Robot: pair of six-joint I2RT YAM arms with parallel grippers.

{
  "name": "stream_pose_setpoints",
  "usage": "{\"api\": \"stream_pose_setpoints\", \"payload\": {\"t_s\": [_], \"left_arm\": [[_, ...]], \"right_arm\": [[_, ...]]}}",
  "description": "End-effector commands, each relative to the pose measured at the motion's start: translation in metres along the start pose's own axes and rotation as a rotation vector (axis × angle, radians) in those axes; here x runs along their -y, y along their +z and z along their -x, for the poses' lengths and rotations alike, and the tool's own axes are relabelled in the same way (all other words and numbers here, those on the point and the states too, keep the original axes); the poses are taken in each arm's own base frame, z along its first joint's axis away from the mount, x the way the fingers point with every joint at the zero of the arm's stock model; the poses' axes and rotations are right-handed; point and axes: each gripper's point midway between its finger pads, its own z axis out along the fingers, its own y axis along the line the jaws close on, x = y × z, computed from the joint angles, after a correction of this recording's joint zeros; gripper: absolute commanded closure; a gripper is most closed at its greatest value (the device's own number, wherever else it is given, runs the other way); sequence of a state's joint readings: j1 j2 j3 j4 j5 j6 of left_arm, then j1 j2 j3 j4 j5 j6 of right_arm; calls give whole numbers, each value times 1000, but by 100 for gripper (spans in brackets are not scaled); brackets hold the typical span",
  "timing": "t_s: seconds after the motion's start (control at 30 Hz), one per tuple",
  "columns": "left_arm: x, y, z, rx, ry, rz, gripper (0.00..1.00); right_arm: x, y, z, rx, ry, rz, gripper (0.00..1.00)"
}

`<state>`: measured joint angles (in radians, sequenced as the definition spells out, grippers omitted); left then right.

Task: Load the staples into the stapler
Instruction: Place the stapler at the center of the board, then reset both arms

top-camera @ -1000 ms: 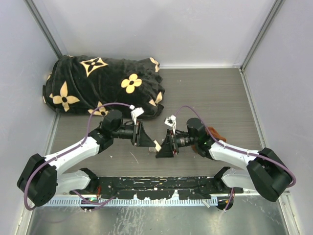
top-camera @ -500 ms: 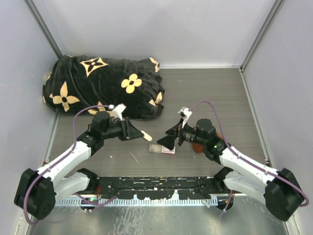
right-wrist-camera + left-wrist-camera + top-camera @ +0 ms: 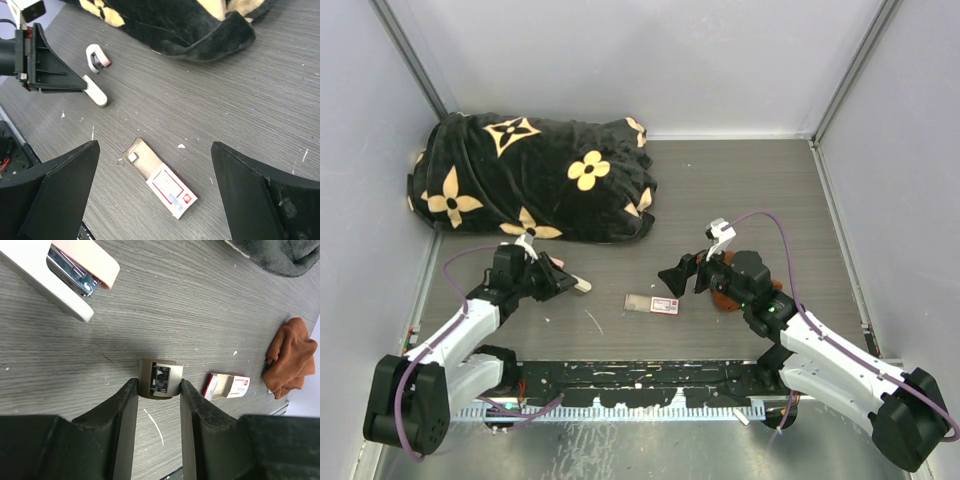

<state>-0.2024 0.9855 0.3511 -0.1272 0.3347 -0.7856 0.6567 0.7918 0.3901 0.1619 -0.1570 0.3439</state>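
Observation:
A pink and white stapler [image 3: 65, 275] with metal inside lies on the table, also small in the right wrist view [image 3: 97, 57]. Beside it my left gripper [image 3: 159, 385] is shut on a small cream stapler-like piece [image 3: 160, 379], seen end-on with metal inside; it sticks out past the fingertips [image 3: 96, 92]. The white, red-labelled staples box [image 3: 170, 187] lies flat with its tray [image 3: 145, 162] pulled out. A short silvery strip of staples [image 3: 133, 157] rests in the tray. My right gripper [image 3: 155, 145] hangs wide open above the box, holding nothing.
A black blanket with yellow flowers [image 3: 535, 170] fills the back left. A rust-brown cloth [image 3: 728, 297] lies under my right arm. Grey walls close in both sides, and a black rail [image 3: 640, 380] runs along the near edge.
My right gripper has opened wider, and the staples box still lies on the table. Both arms have drawn apart, the left carrying its cream piece leftward.

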Motion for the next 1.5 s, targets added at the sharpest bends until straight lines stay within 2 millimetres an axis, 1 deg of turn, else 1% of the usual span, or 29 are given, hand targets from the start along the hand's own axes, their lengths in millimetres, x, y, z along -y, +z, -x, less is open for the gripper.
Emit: {"api": "stream_pose_setpoints", "payload": {"t_s": [0.0, 0.03, 0.1, 0.13, 0.17, 0.27, 0.33, 0.4, 0.47, 0.5, 0.57, 0.63, 0.67, 0.7, 0.73, 0.8, 0.83, 0.9, 0.97, 1.03, 1.07, 1.1, 1.13, 1.2, 1.27, 1.37, 1.47], "left_arm": [[-8, 3, 10, 43, 34, 36, 84], [-10, 3, 10, 43, 35, 49, 74], [-15, 2, 14, 53, 44, 78, 48], [-17, 1, 16, 64, 49, 91, 39], [-18, -1, 18, 76, 56, 99, 33], [-17, -6, 30, 126, 84, 116, 22], [-13, -10, 39, 161, 111, 119, 17], [-5, -15, 52, 202, 150, 111, 14], [3, -19, 72, 258, 188, 122, 11], [6, -21, 84, 289, 201, 133, 9], [11, -24, 114, 362, 207, 135, 8], [10, -31, 147, 441, 191, 128, 8], [5, -36, 162, 481, 171, 134, 8], [-1, -44, 179, 524, 148, 142, 8], [-12, -54, 193, 569, 120, 162, 8], [-34, -75, 215, 663, 78, 204, 7], [-43, -84, 222, 707, 83, 239, 7], [-61, -89, 226, 753, 118, 328, 7], [-80, -89, 224, 803, 156, 385, 7], [-95, -84, 214, 843, 183, 402, 4], [-105, -78, 201, 840, 195, 409, 3], [-103, -78, 202, 868, 222, 395, 2], [-102, -78, 201, 899, 240, 380, 2], [-94, -76, 201, 895, 286, 363, 1], [-89, -67, 202, 896, 332, 369, 0], [-82, -48, 204, 860, 391, 379, 0], [-76, -38, 205, 854, 431, 413, 0]], "right_arm": [[12, -1, 10, 46, -16, -67, 0], [14, -1, 10, 46, -14, -77, 0], [17, 0, 10, 44, -13, -99, 0], [19, -1, 10, 44, -12, -110, 0], [21, 0, 10, 44, -12, -119, 0], [22, 0, 14, 52, -18, -128, 0], [24, 0, 17, 58, -19, -145, 0], [29, 2, 21, 63, -19, -179, 0], [40, 6, 28, 64, -5, -243, 0], [48, 9, 30, 56, 7, -279, 0], [68, 15, 38, 34, 42, -347, 0], [97, 19, 40, 10, 75, -417, 0], [118, 15, 49, 29, 87, -473, 0], [137, 9, 55, 45, 95, -525, 0], [156, -1, 62, 65, 104, -577, 0], [190, -27, 76, 130, 131, -676, 0], [205, -42, 81, 168, 150, -721, 0], [228, -72, 86, 248, 160, -807, 0], [243, -96, 83, 325, 114, -894, 0], [251, -113, 76, 398, 60, -968, 0], [254, -118, 67, 434, 53, -986, 0], [255, -122, 70, 484, 42, -1001, 0], [256, -124, 63, 510, 33, -1003, 0], [258, -129, 49, 555, -1, -1007, 0], [261, -134, 35, 566, -30, -1026, 0], [264, -126, 35, 535, -52, -1009, 0], [269, -122, 31, 514, -52, -1017, 0]]}}
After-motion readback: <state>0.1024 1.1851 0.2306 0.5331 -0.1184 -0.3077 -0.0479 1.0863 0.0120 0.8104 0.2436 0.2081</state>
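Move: The stapler is already pinched in the left hand's fingertips, its middle practically at the hand point, with the board only some 2 cm below. From that hand the pink stapler lies about 5 cm ahead and 5 cm left; the staple box is 4 cm back and 18 cm right. From the right hand the stapler is level ahead, about 21 cm left and 12 cm lower; the brown cloth is level, some 15 cm right, the box 4 cm back and 4 cm left. Easing left and down by a centimetre or two, the left hand opens wide and lets go of the stapler on the board, then sweeps left and forward past the pink stapler, rising and sinking again, to end nearly 20 cm away. Meanwhile the right hand, empty and open, swings about 27 cm right, somewhat forward and down, past the brown cloth, turning some 60 degrees clockwise. ##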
